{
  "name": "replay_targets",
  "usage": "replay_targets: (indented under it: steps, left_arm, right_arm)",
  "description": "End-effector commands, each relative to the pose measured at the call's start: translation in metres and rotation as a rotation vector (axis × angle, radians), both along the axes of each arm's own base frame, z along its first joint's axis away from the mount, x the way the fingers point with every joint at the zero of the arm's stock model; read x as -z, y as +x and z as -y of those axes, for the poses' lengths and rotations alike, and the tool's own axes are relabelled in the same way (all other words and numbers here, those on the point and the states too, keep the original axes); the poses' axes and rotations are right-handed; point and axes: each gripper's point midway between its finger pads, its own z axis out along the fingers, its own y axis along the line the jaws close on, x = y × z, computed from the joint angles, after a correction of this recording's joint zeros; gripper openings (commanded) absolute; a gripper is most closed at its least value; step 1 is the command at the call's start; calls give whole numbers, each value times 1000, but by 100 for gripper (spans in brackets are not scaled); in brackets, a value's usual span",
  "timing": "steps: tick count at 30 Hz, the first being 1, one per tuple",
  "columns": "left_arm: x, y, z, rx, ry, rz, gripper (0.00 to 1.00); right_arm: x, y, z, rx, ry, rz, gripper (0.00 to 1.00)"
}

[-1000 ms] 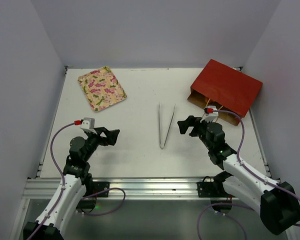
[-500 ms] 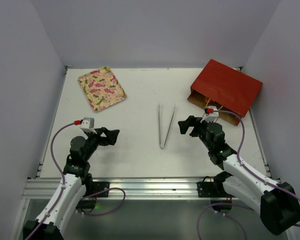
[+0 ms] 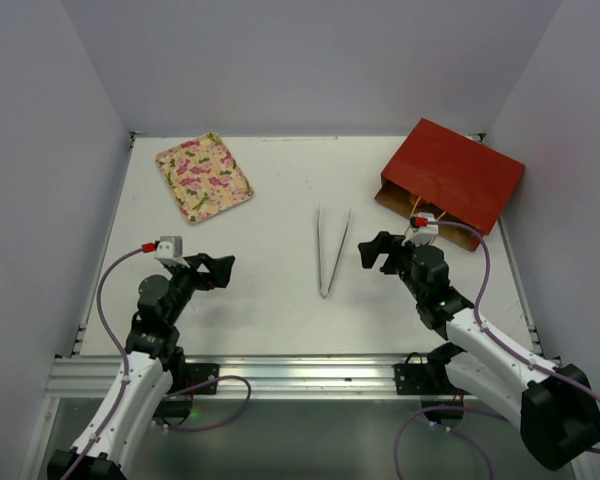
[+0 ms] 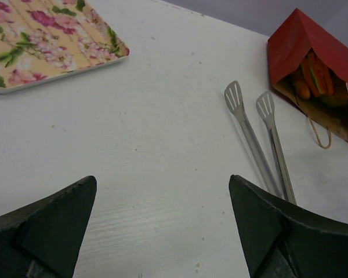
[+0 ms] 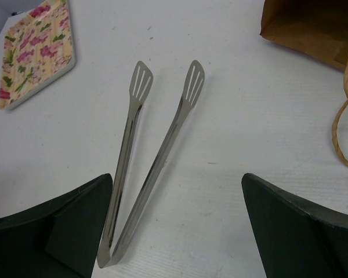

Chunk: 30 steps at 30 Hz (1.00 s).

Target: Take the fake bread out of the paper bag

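The dark-red paper bag (image 3: 450,187) lies on its side at the back right, its brown mouth facing the arms. In the left wrist view the paper bag (image 4: 304,40) shows orange and tan pieces of fake bread (image 4: 312,75) inside its mouth. My right gripper (image 3: 368,252) is open and empty, just in front of the bag's mouth and to its left. The right wrist view shows that gripper (image 5: 177,176) over bare table, with the bag's brown edge (image 5: 313,26) at the top right. My left gripper (image 3: 223,270) hovers open and empty at the near left, shown wide apart (image 4: 162,179) in its wrist view.
Metal tongs (image 3: 332,250) lie in a V at the table's middle, between the grippers; the tongs (image 5: 156,145) reach close to my right gripper's left finger. A floral tray (image 3: 203,175) sits at the back left. A cord handle (image 5: 345,116) loops out of the bag.
My left arm has shifted slightly to the left. The right arm, bag and tongs have not visibly moved.
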Motion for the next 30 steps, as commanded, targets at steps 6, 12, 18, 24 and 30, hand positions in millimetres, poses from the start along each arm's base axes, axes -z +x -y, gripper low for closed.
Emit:
replay_targets:
  steps: [6,12,18,24,30]
  left_arm:
    - [-7,0,9,48,-18,11,100]
    - [-8,-5,18,114,0,31,100]
    - [-15,-9,18,122,3,72,100]
    - [-16,-9,22,144,4,80,100]
    - [-17,-9,25,147,4,88,100]
  right_arm:
    - [-7,9,5,53,7,7,99]
    - [-2,12,16,133,-6,-37,99]
    - [7,17,42,326,9,-91,99]
    - [10,18,62,487,7,-148,99]
    - [9,18,56,420,-20,-121,99]
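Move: Inside the red-topped paper bag, the bread lies about 19 cm ahead of the right hand, 13 cm to its right and 9 cm below. The bag's handle loop hangs nearer, about 11 cm ahead and 11 cm right of that hand. The tongs lie 4 cm ahead and 12 cm to its left, on the table some 12 cm down. From the idle left hand, the bread is roughly 23 cm ahead and 49 cm right. Swinging right by about 5.5 cm, slowly at first and then quicker, the open, empty right hand lines up with the bag's mouth. It sinks roughly 2.5 cm while the wrist turns some 25 degrees clockwise, away from the tongs, and the fingers tip down about 10 degrees. The fingers stay wide open and touch nothing, stopping short of the handle loop. ##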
